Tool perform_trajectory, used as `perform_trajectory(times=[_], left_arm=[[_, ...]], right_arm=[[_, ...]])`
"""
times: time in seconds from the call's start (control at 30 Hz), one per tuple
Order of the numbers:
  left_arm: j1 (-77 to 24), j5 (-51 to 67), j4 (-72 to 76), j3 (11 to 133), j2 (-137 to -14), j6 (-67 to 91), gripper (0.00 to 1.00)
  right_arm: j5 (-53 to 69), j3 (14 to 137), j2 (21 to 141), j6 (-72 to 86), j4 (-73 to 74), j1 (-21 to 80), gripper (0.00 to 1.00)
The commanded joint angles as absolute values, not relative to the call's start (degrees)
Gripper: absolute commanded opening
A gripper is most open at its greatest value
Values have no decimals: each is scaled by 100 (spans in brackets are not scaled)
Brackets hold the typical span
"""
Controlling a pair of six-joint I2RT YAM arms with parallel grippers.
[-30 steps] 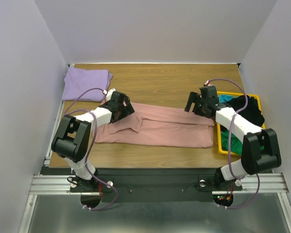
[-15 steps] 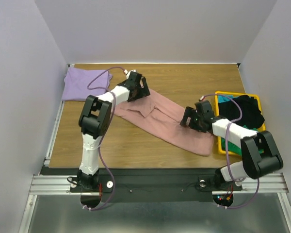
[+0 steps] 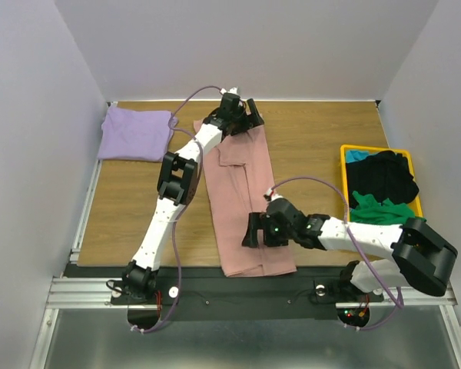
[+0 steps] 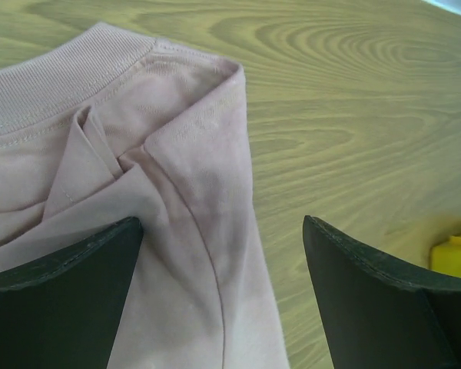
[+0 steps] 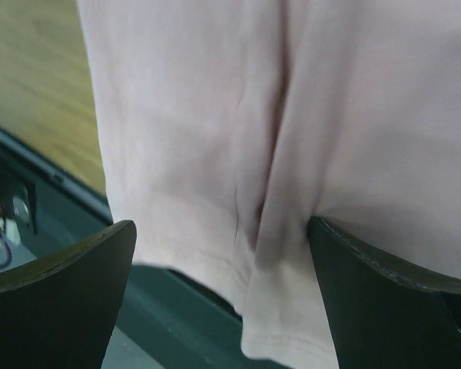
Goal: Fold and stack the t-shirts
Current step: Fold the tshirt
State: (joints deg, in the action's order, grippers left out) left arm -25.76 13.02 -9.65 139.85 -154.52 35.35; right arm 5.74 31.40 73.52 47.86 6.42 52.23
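Observation:
A dusty pink t-shirt (image 3: 242,200) lies folded into a long strip running from the far middle of the table to its near edge. Its collar end (image 4: 177,154) is at the back, and its hem (image 5: 215,115) hangs slightly over the front edge. My left gripper (image 3: 252,115) is over the collar end, open (image 4: 223,223), with the shirt's right fold between the fingers. My right gripper (image 3: 249,231) is over the hem end, open (image 5: 221,227), with fabric bunched between its fingers. A folded lavender t-shirt (image 3: 134,132) lies at the far left.
A yellow bin (image 3: 343,154) at the right edge holds a black t-shirt (image 3: 384,177), a green one (image 3: 380,211) and a teal one (image 3: 357,156). The bin's corner (image 4: 455,257) shows in the left wrist view. White walls enclose the table on three sides.
The pink shirt has swung from lying crosswise to lying front to back. My left gripper moved to the far middle with the collar end; my right gripper came to the near edge with the hem end.

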Motion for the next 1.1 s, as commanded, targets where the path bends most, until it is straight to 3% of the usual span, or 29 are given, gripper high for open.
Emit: perform_trajectory(times=[0.0,0.23,0.47,0.67,0.83,0.93,0.97,1.07], left_arm=[[-2531,1284,-151,14353,-15680,4113,99],[-2514,949,842,14563,-15996,4921,99],[-2584,1353,1968,14642,-16058,5308,99],[-2689,1581,1626,14179,-14587,4607,99],[-2821,1837,1135,11966,-12414,3379,99],[-2997,1338,572,10130,-10797,3094,99],[-3110,962,554,9020,-9966,3207,99],[-3453,259,571,7458,-8471,3426,99]], right_arm=[[571,3453,7716,4957,1037,5870,100],[589,4086,7910,4544,1037,6266,100],[-121,4298,7446,4570,1099,6267,100],[-773,4237,6786,4693,1388,6267,100],[-1370,3955,6241,4868,1783,6267,100],[-1634,3745,5951,5079,2126,6267,100],[-1678,3666,5741,5211,2205,6258,100],[-1653,3376,5354,5352,2355,6240,100]])
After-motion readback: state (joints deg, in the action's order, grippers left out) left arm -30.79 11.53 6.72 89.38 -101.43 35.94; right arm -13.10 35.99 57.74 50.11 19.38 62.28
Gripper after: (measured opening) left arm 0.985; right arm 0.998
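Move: The pink t-shirt lies as a narrow strip between the hands. Its far right corner is about 3 cm right of the left fingers, level with them and some 2 cm below; the folded purple shirt is about 48 cm left and 8 cm back. From the right fingers, the t-shirt's near hem lies roughly 14 cm back, 3 cm right and 3 cm below; the yellow bin is some 46 cm right and 13 cm forward. Right fingers drag the t-shirt's near end left-back about 5 cm, then lift; left fingers nudge forward, then retreat up-back. ##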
